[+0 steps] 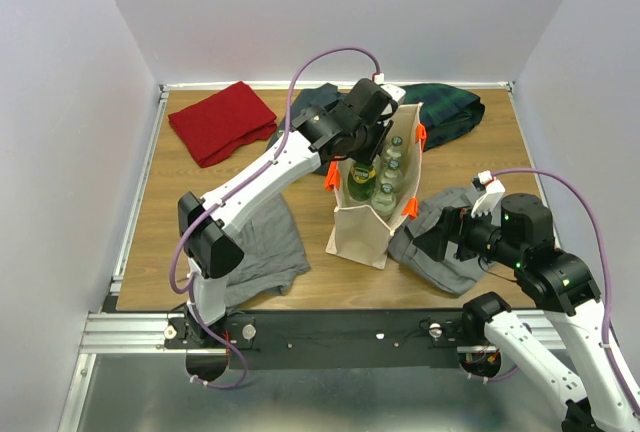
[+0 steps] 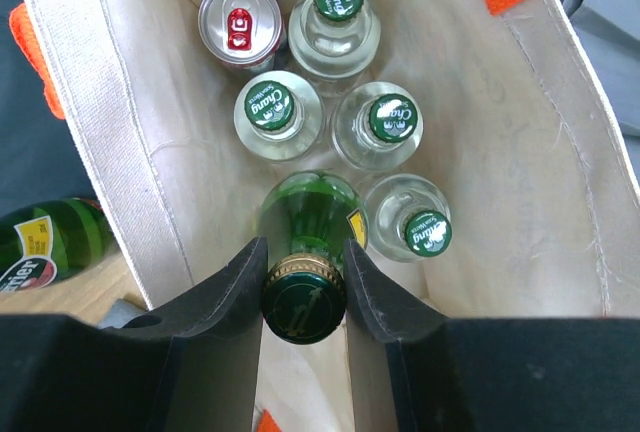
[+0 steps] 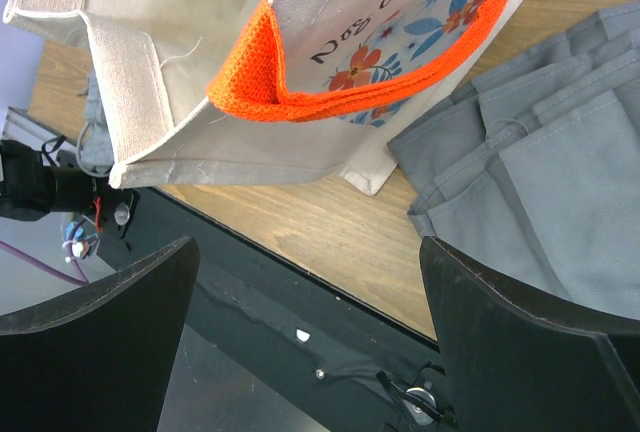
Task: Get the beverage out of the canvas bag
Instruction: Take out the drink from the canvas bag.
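Observation:
The beige canvas bag (image 1: pixel 365 237) with orange handles (image 3: pixel 350 87) stands upright mid-table. In the left wrist view its inside (image 2: pixel 540 152) holds several clear green-capped bottles (image 2: pixel 392 122), a silver can (image 2: pixel 238 24) and a green glass bottle (image 2: pixel 310 217). My left gripper (image 2: pixel 303 297) reaches down into the bag's mouth (image 1: pixel 365 147), shut on the green bottle's neck just under its cap. My right gripper (image 3: pixel 310 332) is open and empty, hovering beside the bag's near right corner (image 3: pixel 200 32) over grey cloth; it also shows in the top view (image 1: pixel 430 240).
Another green bottle (image 2: pixel 45 242) lies outside the bag by its wall. Grey folded clothes lie at the bag's left (image 1: pixel 262 247) and right (image 1: pixel 445 252). A red cloth (image 1: pixel 222 120) and dark plaid cloth (image 1: pixel 450 112) lie at the back. A black rail (image 1: pixel 340 327) edges the table.

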`<move>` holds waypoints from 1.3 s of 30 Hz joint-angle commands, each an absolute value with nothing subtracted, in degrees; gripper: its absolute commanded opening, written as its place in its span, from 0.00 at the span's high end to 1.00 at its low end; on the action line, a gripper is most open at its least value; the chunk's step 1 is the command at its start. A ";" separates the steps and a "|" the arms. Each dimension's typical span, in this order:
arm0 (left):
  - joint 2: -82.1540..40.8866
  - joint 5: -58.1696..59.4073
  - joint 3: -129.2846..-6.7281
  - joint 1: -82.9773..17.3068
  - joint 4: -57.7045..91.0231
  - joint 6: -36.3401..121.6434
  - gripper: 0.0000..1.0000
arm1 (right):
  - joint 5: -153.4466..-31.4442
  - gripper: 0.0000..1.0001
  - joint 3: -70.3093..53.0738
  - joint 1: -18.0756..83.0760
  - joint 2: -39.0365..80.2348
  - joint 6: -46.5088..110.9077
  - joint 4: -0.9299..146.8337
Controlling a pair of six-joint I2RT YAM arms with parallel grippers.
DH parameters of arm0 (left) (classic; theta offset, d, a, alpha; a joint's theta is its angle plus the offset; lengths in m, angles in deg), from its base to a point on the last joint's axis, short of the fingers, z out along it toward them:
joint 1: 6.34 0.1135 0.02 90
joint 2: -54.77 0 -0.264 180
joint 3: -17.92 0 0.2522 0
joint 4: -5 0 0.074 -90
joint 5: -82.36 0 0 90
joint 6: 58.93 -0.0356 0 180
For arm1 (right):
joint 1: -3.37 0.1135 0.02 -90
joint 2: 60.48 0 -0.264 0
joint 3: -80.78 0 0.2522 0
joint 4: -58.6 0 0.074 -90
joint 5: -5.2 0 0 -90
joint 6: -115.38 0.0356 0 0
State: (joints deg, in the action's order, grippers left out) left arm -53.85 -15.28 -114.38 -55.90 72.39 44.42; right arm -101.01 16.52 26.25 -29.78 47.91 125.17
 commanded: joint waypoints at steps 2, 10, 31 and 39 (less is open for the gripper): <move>-48.94 -14.15 -118.88 -55.82 71.14 43.64 1.00 | -100.01 0.00 17.01 26.49 -30.16 48.32 125.00; -48.76 -15.38 -122.66 -55.82 75.62 42.85 1.00 | -100.10 0.00 17.01 26.49 -30.33 48.32 124.92; -45.78 -15.29 -129.69 -55.82 80.29 42.06 1.00 | -99.92 0.00 17.09 26.49 -30.69 48.50 124.92; -43.32 -15.55 -129.96 -55.73 78.00 42.06 1.00 | -99.92 0.00 17.09 26.49 -30.69 48.50 124.91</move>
State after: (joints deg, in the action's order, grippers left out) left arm -48.47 -15.06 -126.81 -55.90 84.21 42.86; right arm -100.95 16.52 26.25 -30.07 47.93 125.15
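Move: The left hand already holds the green bottle by its capped neck inside the bag, and the standing green bottle on the open table is about 17 cm to its left, 7 cm ahead and 16 cm lower. The bag's left rim is level with it, some 7 cm left; the nearest clear bottle is 3 cm back and 6 cm right, the can 10 cm ahead and 3 cm right. From the right hand, the standing bottle lies roughly 26 cm ahead and 33 cm left. Keeping its pinch on the green bottle's capped neck, the left hand draws it up about 9 cm out from among the clear bottles, drifting some 4 cm left towards the bag's left rim and 3 cm back as it rises. The climb starts slowly along with the sideways drift and turns steeper and faster near the end, the wrist tilting only about five degrees and the fingers keeping their gap. ##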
